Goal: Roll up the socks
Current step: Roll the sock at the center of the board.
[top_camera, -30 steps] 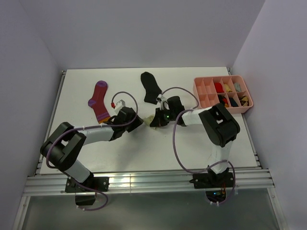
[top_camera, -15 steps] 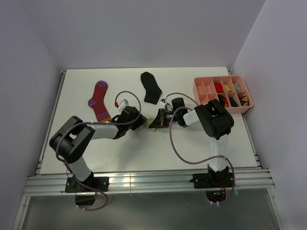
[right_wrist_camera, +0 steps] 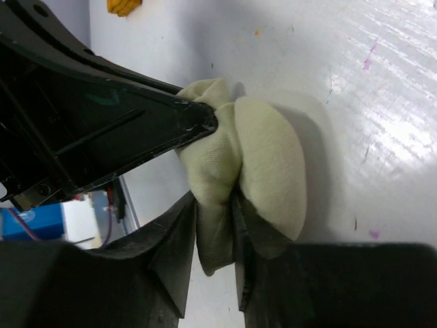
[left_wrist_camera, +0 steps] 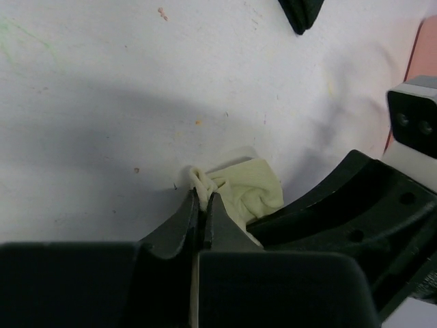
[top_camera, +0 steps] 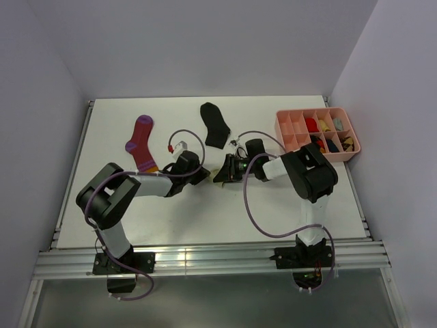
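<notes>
A small cream sock [right_wrist_camera: 270, 154] lies bunched on the white table between my two grippers, seen from above as a pale scrap [top_camera: 213, 169]. My left gripper [left_wrist_camera: 203, 194] is shut on a thin fold at the sock's edge [left_wrist_camera: 249, 191]. My right gripper [right_wrist_camera: 215, 208] faces it from the other side, its jaws a little apart with a thick fold of the same sock filling the gap. Both grippers meet low at mid-table: left [top_camera: 202, 174], right [top_camera: 222, 175]. The black ankle sock [top_camera: 215, 125] and the magenta striped sock [top_camera: 141, 144] lie flat farther back.
A pink compartment tray [top_camera: 289, 129] holding several rolled socks stands at the right back. The black sock's tip [left_wrist_camera: 300, 14] lies just beyond the grippers. The magenta sock's orange cuff [right_wrist_camera: 123, 5] shows behind the left gripper's body [right_wrist_camera: 102, 130].
My left gripper has closed on the edge of the cream sock, and its arm has swung in closer. The right gripper stays at the sock.
</notes>
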### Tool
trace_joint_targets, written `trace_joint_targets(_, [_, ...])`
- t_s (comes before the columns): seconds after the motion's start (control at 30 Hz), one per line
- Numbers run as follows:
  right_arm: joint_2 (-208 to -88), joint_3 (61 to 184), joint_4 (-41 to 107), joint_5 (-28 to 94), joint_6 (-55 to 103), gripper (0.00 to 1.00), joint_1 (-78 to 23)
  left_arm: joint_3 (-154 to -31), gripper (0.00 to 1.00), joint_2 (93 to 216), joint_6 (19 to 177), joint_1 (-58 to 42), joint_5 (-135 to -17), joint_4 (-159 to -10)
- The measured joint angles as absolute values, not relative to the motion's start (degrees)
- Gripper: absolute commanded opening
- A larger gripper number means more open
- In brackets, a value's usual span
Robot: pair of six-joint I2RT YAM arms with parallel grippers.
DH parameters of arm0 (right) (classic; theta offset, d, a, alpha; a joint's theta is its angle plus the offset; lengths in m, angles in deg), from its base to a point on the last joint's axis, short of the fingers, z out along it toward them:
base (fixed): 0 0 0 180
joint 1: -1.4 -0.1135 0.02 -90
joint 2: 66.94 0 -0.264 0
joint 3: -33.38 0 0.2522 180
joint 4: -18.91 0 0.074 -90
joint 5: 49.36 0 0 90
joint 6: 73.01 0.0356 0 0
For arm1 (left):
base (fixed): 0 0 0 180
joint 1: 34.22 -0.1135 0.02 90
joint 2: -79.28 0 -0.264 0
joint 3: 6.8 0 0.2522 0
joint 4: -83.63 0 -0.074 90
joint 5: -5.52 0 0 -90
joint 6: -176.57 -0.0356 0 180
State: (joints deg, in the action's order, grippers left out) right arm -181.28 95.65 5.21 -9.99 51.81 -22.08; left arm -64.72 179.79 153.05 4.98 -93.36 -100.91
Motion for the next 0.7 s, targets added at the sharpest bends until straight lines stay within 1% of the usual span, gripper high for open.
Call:
trace_joint_targets(0.07, [-179.31,95.04,6.63,-8.33,50.46,0.40,-22.13,-65.29,0.00,180.05,152.77,5.33,-93.36,-100.32])
trace_joint_targets(0.1, [-177.94,94.63,7.52,-6.95,49.34,0.44,-22.21,-65.51,0.00,180.07,152.59,5.53,-93.38,-100.06])
trace_joint_targets(0.2, [-172.12,92.51,10.63,-0.83,45.52,0.48,-22.98,-66.03,0.00,180.07,152.02,5.99,-93.38,-98.97])
trace_joint_targets(0.3, [-164.93,90.95,14.04,7.76,40.45,0.49,-25.30,-67.02,0.00,180.07,151.52,6.12,-93.41,-97.22])
trace_joint_targets(0.47, [-156.52,90.10,15.00,21.88,30.59,0.50,-33.45,-68.59,0.00,180.07,150.21,6.12,-93.56,-94.33])
trace_joint_targets(0.53, [-155.10,89.12,14.72,25.64,27.05,0.49,-36.62,-68.96,0.00,180.07,149.84,6.12,-93.54,-93.61])
trace_joint_targets(0.7, [-155.97,86.67,14.23,33.15,20.17,0.49,-40.29,-69.64,0.00,180.07,149.10,6.12,-93.52,-92.36])
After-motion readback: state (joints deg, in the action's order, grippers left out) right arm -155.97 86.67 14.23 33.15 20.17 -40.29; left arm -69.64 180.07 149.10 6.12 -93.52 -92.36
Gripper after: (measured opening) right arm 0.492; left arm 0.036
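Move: The cream sock being rolled lies between the two gripper tips: its middle is some 3 cm to the left hand's right, 1 cm ahead and 1 cm lower, and from the right hand about 2 cm to the left and 1 cm ahead, level with the tips. The black sock's middle is roughly 21 cm ahead of the left hand and 3 cm to its right; the red sock lies about 23 cm to that hand's left and 13 cm ahead. Up off the cream sock comes the right hand, its already parting fingers opening further to half wide to let go; after rising some 7 cm it sinks back by 2 to 3 cm above the sock's near end. On the way it rolls roughly 45 degrees and swings its tips from leftward to forward-left. The left hand keeps its pinch on the sock's left end, shifting right under a centimetre. ##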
